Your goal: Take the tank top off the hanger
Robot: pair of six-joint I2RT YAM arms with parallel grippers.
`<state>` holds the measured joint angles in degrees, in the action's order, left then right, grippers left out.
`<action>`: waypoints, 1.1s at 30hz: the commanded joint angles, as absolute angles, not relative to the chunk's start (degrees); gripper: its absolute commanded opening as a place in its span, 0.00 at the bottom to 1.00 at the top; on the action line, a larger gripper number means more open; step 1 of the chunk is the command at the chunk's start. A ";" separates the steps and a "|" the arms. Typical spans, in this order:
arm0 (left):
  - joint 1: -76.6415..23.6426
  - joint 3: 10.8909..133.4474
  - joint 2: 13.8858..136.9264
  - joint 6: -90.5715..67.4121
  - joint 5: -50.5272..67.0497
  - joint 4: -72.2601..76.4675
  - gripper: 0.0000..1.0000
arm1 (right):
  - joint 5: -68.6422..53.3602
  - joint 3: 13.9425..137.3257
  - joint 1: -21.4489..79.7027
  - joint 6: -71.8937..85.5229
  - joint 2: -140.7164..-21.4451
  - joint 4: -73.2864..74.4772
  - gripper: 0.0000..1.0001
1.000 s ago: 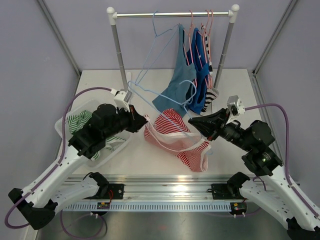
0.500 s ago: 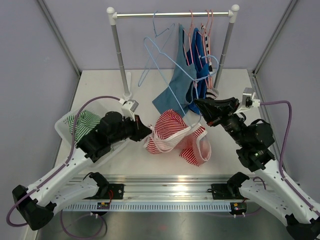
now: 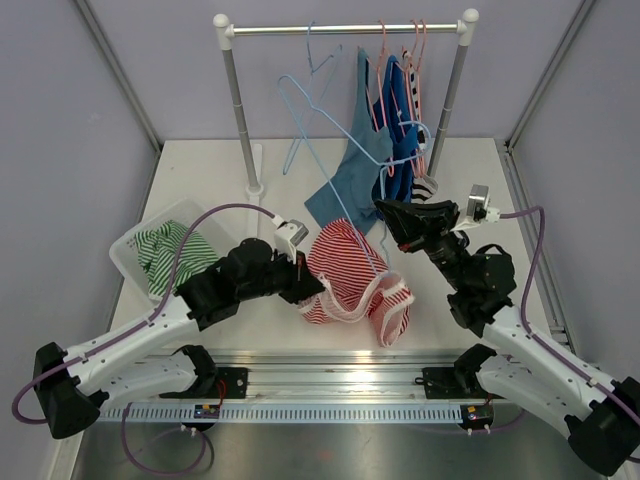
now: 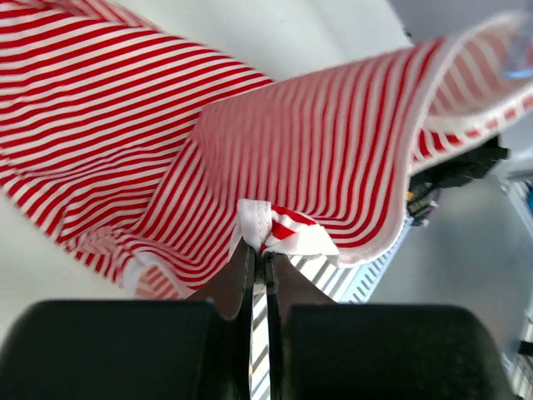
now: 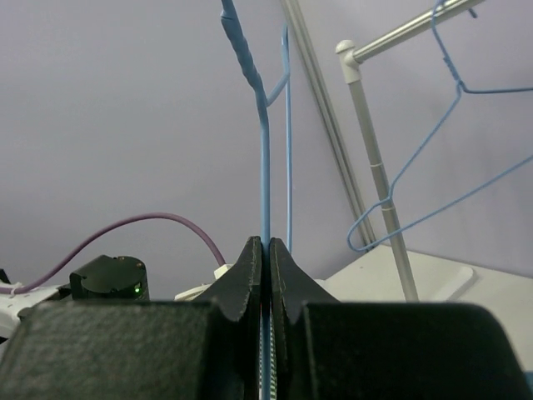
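Note:
The red-and-white striped tank top lies bunched on the table between the arms. My left gripper is shut on its white-trimmed edge; the left wrist view shows that hem pinched at the left gripper's tips. My right gripper is shut on the wire of a light blue hanger that slants up and left above the table. A low part of that wire crosses over the top's upper edge. In the right wrist view the hanger rises straight from the right gripper's tips.
A clothes rack stands at the back with another blue hanger and blue garments on pink hangers. Its posts flank them. A white bin with a green striped garment sits at the left.
My left gripper has pulled the tank top right and toward the near edge. The right gripper has swung the blue hanger up, so its left corner now sits higher.

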<state>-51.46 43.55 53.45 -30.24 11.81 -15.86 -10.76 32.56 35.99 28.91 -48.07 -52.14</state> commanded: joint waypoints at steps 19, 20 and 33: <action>-53.53 55.18 50.10 -26.72 -12.91 -43.47 0.99 | 13.00 71.50 35.77 15.39 -53.60 16.57 0.00; -53.53 57.89 49.66 -26.20 -14.66 -45.51 0.99 | 13.44 73.54 35.77 14.86 -55.27 18.35 0.00; -53.26 52.91 33.14 -23.47 -30.94 -47.11 0.99 | 20.64 100.88 36.39 7.65 -83.48 23.65 0.00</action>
<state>-53.30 55.77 34.76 -23.99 -26.59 -49.98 16.51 95.11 36.01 11.11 -80.38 24.77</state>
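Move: The red-striped tank top, its trim already pinched in your left gripper, lies mostly about 8 cm ahead, 9 cm right and 16 cm below; the white basket is some 18 cm ahead, 36 cm left, 17 cm below. From the right gripper, holding a blue hanger, the rail's free stretch is roughly 38 cm ahead, 5 cm left, 6 cm up. The empty hanger hangs 8 cm left of that stretch, a bit lower; the grey-blue tank top is 26 cm ahead of this gripper, 3 cm left, 17 cm below. Lower the left gripper about 5 cm while easing left, open it wide to let go of the red-striped top's trim, then draw it up and left towards the basket, turning counter-clockwise. Meanwhile keep the hanger pinched in the right gripper: lift it some 5 cm and slightly right, then carry it 15 cm forward towards the rail, sinking back to its starting height, turning clockwise and tipping the fingers down. ##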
